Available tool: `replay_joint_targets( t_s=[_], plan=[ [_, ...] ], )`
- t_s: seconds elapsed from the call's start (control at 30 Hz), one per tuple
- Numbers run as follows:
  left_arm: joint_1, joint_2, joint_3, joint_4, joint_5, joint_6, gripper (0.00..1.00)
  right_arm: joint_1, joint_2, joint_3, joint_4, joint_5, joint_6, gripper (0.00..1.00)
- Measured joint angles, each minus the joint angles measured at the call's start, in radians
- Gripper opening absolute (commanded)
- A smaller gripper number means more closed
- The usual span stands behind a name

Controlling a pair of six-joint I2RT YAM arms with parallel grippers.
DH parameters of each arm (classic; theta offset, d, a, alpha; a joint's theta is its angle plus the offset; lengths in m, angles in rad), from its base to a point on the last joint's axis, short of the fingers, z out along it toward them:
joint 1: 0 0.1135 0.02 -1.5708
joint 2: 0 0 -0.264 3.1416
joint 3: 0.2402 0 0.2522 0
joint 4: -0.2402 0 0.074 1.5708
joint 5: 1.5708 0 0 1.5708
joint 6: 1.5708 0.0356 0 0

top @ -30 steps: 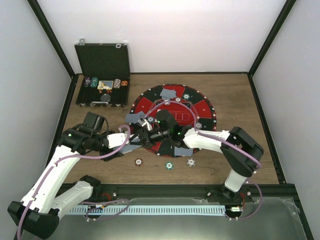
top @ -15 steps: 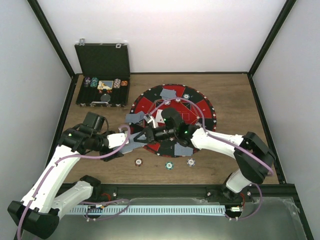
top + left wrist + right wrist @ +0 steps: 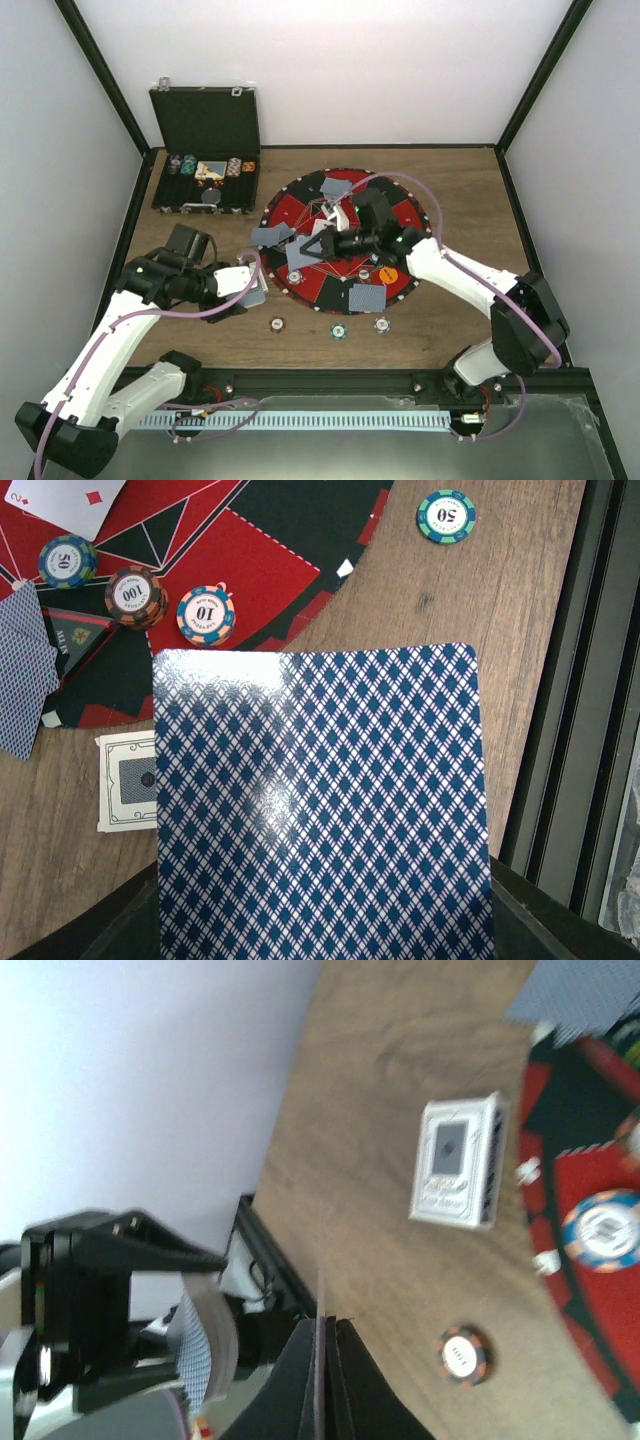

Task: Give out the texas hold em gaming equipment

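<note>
My left gripper (image 3: 246,285) is shut on a deck of playing cards (image 3: 320,810) whose blue diamond backs fill the left wrist view; its fingers show at both sides of the deck. My right gripper (image 3: 325,1325) is shut on a single card (image 3: 322,1280), seen edge-on, and hangs over the left half of the round red and black mat (image 3: 408,215). Face-down cards (image 3: 366,297) lie on the mat's segments. An orange disc (image 3: 388,274) and striped chips (image 3: 135,595) sit on the mat. Three chips (image 3: 339,330) lie on the wood in front of it.
A black hinged case (image 3: 205,150) stands open at the back left with chips and cards inside. A white card box (image 3: 128,780) lies on the wood by the mat's left edge. A black rail (image 3: 580,680) runs along the table's near edge.
My right gripper has shut on one card at the deck and carried it right and back over the mat. The left arm and its deck have stayed put.
</note>
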Motion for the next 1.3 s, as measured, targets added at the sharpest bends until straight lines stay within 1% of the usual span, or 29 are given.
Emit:
replay_joint_targets(
  t_s=[0.07, 0.17, 0.23, 0.3, 0.43, 0.53, 0.63, 0.73, 0.87, 0.9, 0.93, 1.0, 1.1, 1.13, 1.2, 1.23, 1.3],
  plan=[
    [0.0, 0.0, 0.0, 0.0, 0.0, 0.0, 0.1, -0.034, 0.012, 0.061, -0.087, 0.026, -0.066, 0.01],
    [0.0, 0.0, 0.0, 0.0, 0.0, 0.0, 0.1, -0.058, 0.079, 0.219, -0.214, 0.126, -0.186, 0.01],
    [0.0, 0.0, 0.0, 0.0, 0.0, 0.0, 0.1, -0.062, 0.141, 0.33, -0.285, 0.243, -0.264, 0.01],
    [0.0, 0.0, 0.0, -0.001, 0.0, 0.0, 0.1, -0.061, 0.213, 0.422, -0.34, 0.405, -0.339, 0.01],
    [0.0, -0.003, 0.0, -0.006, -0.003, 0.0, 0.1, -0.032, 0.349, 0.513, -0.411, 0.756, -0.48, 0.01],
    [0.0, -0.011, 0.0, -0.011, -0.008, 0.0, 0.1, 0.023, 0.457, 0.528, -0.395, 1.062, -0.628, 0.01],
    [0.0, -0.021, 0.0, -0.016, -0.012, 0.0, 0.1, 0.087, 0.56, 0.523, -0.33, 1.288, -0.795, 0.01],
    [0.0, -0.024, 0.0, -0.02, -0.013, 0.0, 0.1, 0.128, 0.635, 0.509, -0.266, 1.415, -0.929, 0.01],
    [0.0, -0.025, 0.0, -0.024, -0.014, -0.001, 0.1, 0.135, 0.673, 0.479, -0.186, 1.501, -1.044, 0.01],
    [0.0, -0.026, 0.0, -0.025, -0.015, -0.001, 0.1, 0.135, 0.674, 0.468, -0.165, 1.515, -1.067, 0.02],
    [0.0, -0.026, 0.0, -0.026, -0.016, -0.001, 0.1, 0.135, 0.675, 0.458, -0.146, 1.524, -1.085, 0.06],
    [0.0, -0.027, 0.0, -0.027, -0.019, -0.001, 0.1, 0.135, 0.676, 0.426, -0.106, 1.538, -1.115, 0.2],
    [0.0, -0.027, 0.0, -0.027, -0.02, -0.001, 0.1, 0.143, 0.676, 0.388, -0.095, 1.534, -1.128, 0.52],
    [0.0, -0.027, 0.0, -0.027, -0.02, -0.001, 0.1, 0.149, 0.676, 0.379, -0.1, 1.525, -1.126, 0.6],
    [0.0, -0.027, 0.0, -0.027, -0.02, -0.001, 0.1, 0.161, 0.676, 0.361, -0.104, 1.515, -1.114, 0.69],
    [0.0, -0.027, 0.0, -0.027, -0.02, -0.001, 0.1, 0.166, 0.668, 0.353, -0.098, 1.522, -1.111, 0.71],
    [0.0, -0.027, 0.003, -0.029, -0.021, -0.001, 0.11, 0.168, 0.638, 0.337, -0.107, 1.489, -1.091, 0.77]
  ],
)
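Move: The right gripper holds a face-down card high over the mat. The two-of-diamonds card it goes to lies about 17 cm ahead, 5 cm to the right and 18 cm below. From that card, the blue 50 chips sit some 4 cm nearer and 5 cm left, the far 10 chip about 6 cm farther and 3 cm right, and the left face-down pair about 12 cm left, 1 cm nearer. From the left gripper, the two of diamonds is roughly 25 cm ahead, 20 cm right and 15 cm below. Swing the right gripper forward about 19 cm with the card, rising slightly at first, then drop it some 17 cm onto the two of diamonds, edging right. On the way, roll the wrist over by about 100 degrees so the fingers point forward and down and the card turns face up. Open the fingers wide low over the mat, easing back 2-3 cm. Keep the left gripper on the deck. ##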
